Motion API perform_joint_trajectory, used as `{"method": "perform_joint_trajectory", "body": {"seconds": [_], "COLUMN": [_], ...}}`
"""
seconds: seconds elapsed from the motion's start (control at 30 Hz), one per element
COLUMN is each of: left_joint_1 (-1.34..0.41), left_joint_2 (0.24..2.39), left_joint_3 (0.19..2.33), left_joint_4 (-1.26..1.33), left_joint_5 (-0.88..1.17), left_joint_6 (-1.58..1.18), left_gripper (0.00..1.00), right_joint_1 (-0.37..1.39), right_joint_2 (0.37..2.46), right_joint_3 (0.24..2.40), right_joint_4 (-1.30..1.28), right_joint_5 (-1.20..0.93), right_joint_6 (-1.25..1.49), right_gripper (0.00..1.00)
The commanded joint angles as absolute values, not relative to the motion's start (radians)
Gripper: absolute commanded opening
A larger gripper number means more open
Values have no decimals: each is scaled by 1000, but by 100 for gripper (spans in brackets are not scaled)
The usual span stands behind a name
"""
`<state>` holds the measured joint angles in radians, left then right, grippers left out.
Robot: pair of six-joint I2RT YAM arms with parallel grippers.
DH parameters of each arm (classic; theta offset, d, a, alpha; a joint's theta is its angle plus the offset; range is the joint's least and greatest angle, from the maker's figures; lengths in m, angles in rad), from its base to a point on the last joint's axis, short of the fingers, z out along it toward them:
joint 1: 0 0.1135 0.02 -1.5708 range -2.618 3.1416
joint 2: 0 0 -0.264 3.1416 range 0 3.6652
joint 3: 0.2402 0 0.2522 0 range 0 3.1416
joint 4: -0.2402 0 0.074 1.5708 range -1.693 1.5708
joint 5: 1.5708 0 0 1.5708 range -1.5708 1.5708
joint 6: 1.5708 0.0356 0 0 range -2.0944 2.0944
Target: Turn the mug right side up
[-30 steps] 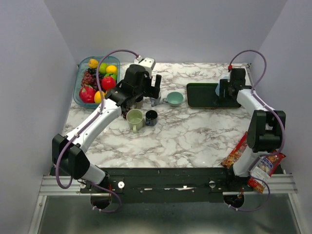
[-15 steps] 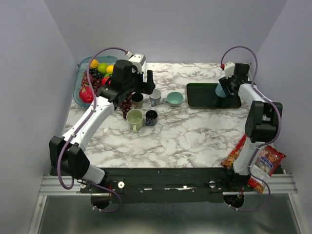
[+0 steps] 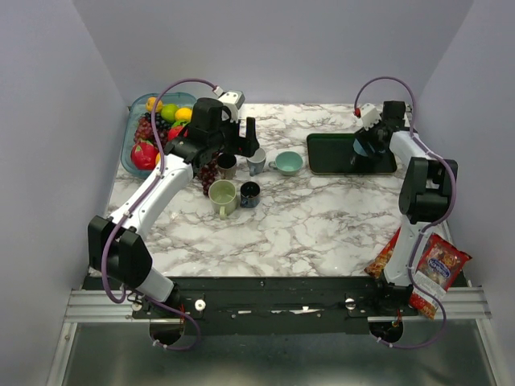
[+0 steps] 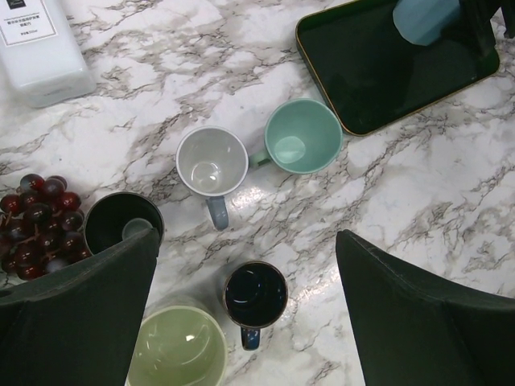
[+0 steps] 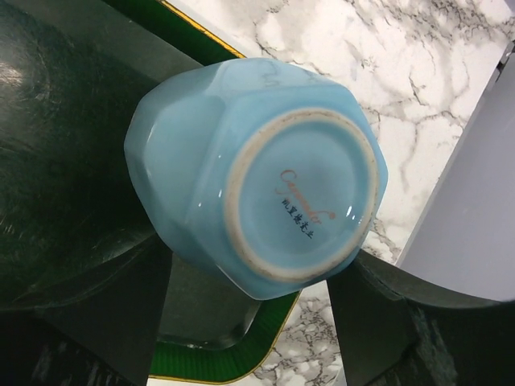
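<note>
The light blue mug (image 5: 257, 177) lies tipped in the dark green tray (image 5: 217, 358), its printed base facing the right wrist camera. My right gripper (image 5: 251, 273) is still open around the mug, one finger on each side of its body. From above, the mug (image 3: 364, 146) and right gripper (image 3: 368, 143) are at the tray's (image 3: 330, 165) right half. The mug (image 4: 422, 18) also shows at the top of the left wrist view. My left gripper (image 4: 248, 237) is open and holds nothing, high over a cluster of upright mugs (image 3: 241, 145).
Upright mugs stand mid-table: teal (image 4: 302, 135), white (image 4: 212, 161), black (image 4: 121, 219), navy (image 4: 255, 293), pale green (image 4: 177, 347). Grapes (image 4: 40, 225) and a white bottle (image 4: 40, 40) lie to the left. A fruit bin (image 3: 153, 129) sits far left, snack packets (image 3: 390, 249) near right.
My right gripper has come down toward the blue mug in the tray and turned. My left gripper has hardly moved over the mug cluster.
</note>
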<state>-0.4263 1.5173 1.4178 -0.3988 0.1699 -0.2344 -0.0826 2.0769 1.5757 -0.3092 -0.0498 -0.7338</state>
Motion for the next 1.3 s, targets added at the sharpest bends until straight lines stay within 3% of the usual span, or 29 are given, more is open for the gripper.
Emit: {"method": "perform_joint_trajectory", "body": {"seconds": [0.0, 0.33, 0.5, 0.83, 1.27], "left_joint_1": [-419, -417, -417, -417, -417], "left_joint_2": [1537, 1522, 1509, 1489, 1465], "left_joint_3": [1462, 1430, 1408, 1376, 1345], "left_joint_4": [-405, -397, -385, -364, -339], "left_joint_5": [193, 201, 212, 241, 264], "left_joint_6": [-241, -241, -239, -238, -253], "left_gripper": [99, 99, 99, 99, 99], "right_joint_1": [-84, -84, -84, -83, -52], "right_joint_2": [2121, 2040, 2016, 1959, 1944], "right_joint_3": [1617, 1591, 1589, 1519, 1454], "right_joint_4": [-405, -489, -515, -523, -370], "right_joint_5": [-106, -126, -224, -296, -9], "right_joint_6": [-669, -473, -410, -307, -181], "right_gripper": [80, 79, 71, 65, 59]}}
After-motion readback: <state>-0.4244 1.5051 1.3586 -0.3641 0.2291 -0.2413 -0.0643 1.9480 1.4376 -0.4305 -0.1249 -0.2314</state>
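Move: Just ahead of the right hand, about 2 cm farther out, 3 cm to its left and 2 cm lower, the upside-down light-blue mug stands with its base up, close in front of the open fingers. The tray's middle is level with the hand, some 8 cm left and 6 cm below; the teal mug stands about 31 cm left and 4 cm back. From the left hand the light-blue mug lies roughly 42 cm right, 13 cm ahead and 20 cm down. Drawing back about 7 cm from the light-blue mug's body and swinging some 5.5 cm left, the right hand then eases about 1 cm back to the right, staying low over the tray. The wrist rolls left side up by some 20 degrees, turns clockwise and tips slightly down, while the fingers narrow from wide to a little over half open, bringing the tips to either side of the handle without pinching it. ##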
